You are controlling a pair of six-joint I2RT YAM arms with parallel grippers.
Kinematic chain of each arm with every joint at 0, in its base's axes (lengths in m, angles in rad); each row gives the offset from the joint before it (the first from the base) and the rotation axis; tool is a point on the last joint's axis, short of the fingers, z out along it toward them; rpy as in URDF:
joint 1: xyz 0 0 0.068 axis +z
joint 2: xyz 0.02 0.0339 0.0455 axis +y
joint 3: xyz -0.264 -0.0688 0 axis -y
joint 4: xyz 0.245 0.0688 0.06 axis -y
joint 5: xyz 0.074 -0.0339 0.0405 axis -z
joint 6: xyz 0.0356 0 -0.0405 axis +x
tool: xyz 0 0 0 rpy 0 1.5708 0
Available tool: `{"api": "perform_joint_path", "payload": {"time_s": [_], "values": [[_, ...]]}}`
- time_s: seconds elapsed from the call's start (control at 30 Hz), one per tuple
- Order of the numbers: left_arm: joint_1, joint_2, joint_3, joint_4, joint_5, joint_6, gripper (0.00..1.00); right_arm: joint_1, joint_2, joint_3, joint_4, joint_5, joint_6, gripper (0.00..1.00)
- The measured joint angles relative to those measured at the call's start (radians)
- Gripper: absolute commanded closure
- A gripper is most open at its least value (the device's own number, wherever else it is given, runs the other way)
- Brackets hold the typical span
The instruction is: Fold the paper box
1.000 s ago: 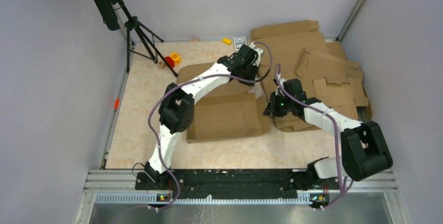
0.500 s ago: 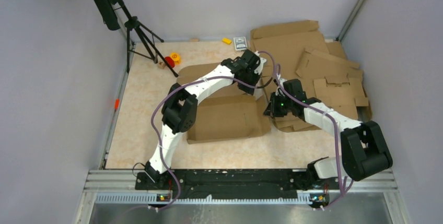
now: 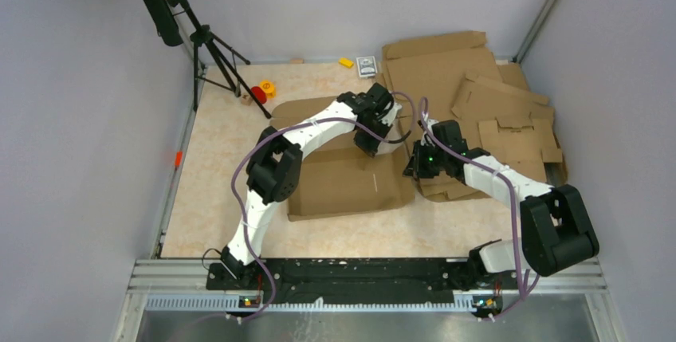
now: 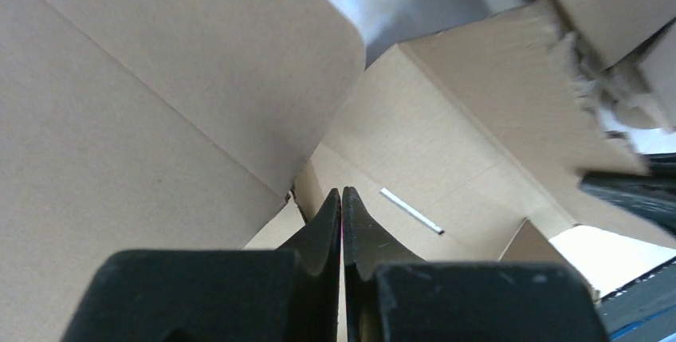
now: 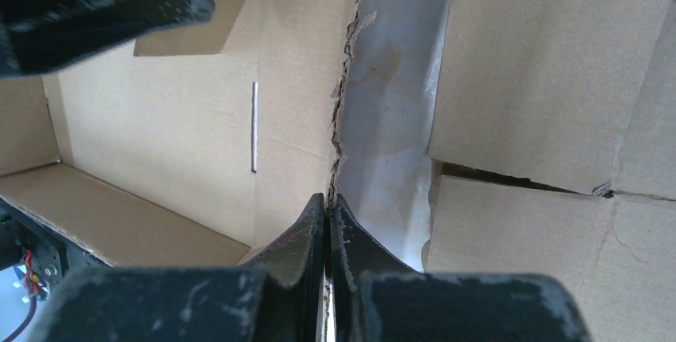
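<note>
The paper box (image 3: 343, 184) lies mid-table as a brown cardboard piece with a narrow slit (image 4: 410, 210) in its floor panel. My left gripper (image 3: 373, 144) points down into the box's far right corner. It is shut (image 4: 341, 191) with nothing between its fingers, and a rounded flap (image 4: 199, 63) stands up just to its left. My right gripper (image 3: 411, 170) is at the box's right side. It is shut (image 5: 328, 197) on the ragged top edge (image 5: 344, 95) of the raised right wall (image 5: 295, 79).
A pile of like cardboard blanks (image 3: 494, 119) fills the back right, close behind my right arm. A black tripod (image 3: 209, 49) stands at the back left with small red (image 3: 258, 94) and yellow (image 3: 268, 85) toys by its feet. A yellow block (image 3: 345, 62) and a card pack (image 3: 366, 64) lie by the far wall.
My left gripper has swung from the box's far edge toward me and down into the box, staying shut. The right arm has kept its place.
</note>
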Motion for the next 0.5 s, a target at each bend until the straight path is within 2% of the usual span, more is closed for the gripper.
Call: {"api": "perform_joint_path", "payload": {"time_s": [0.07, 0.23, 0.33, 0.5], "values": [[0.0, 0.0, -0.024, -0.004, -0.01, 0.005, 0.95, 0.0, 0.0, 0.008, -0.007, 0.0, -0.001, 1.0], [-0.001, -0.009, -0.086, 0.004, -0.024, -0.005, 0.72, 0.0, 0.0, 0.034, -0.027, 0.001, -0.009, 1.0], [-0.002, -0.06, -0.158, 0.04, -0.013, -0.027, 0.66, 0.0, 0.0, 0.039, -0.034, 0.001, -0.013, 1.0], [-0.011, -0.209, -0.294, 0.134, 0.033, -0.071, 0.63, 0.001, 0.0, 0.039, -0.037, 0.001, -0.014, 1.0]]}}
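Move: The left hand, shut and empty, is over the far right part of the open box, with the far corner tab about 2 cm ahead and 3 cm below. The near corner tab stands some 14 cm back and 6 cm right, 5 cm lower; the white slit in the floor is about 7 cm back, 2 cm right and 6 cm below. From the right hand, which already pinches the right panel's edge, that near tab is some 9 cm back and 5 cm left, slightly lower. Back towards the robot, the left hand travels about 4 cm over the box floor, drifting slightly left, away from the far corner tab and towards the near one. It first dips some 2 cm, then climbs about 3.5 cm, its fingers parting from shut to roughly a third open. The right hand keeps its pinch on the right panel's edge and eases up about 1 cm. ##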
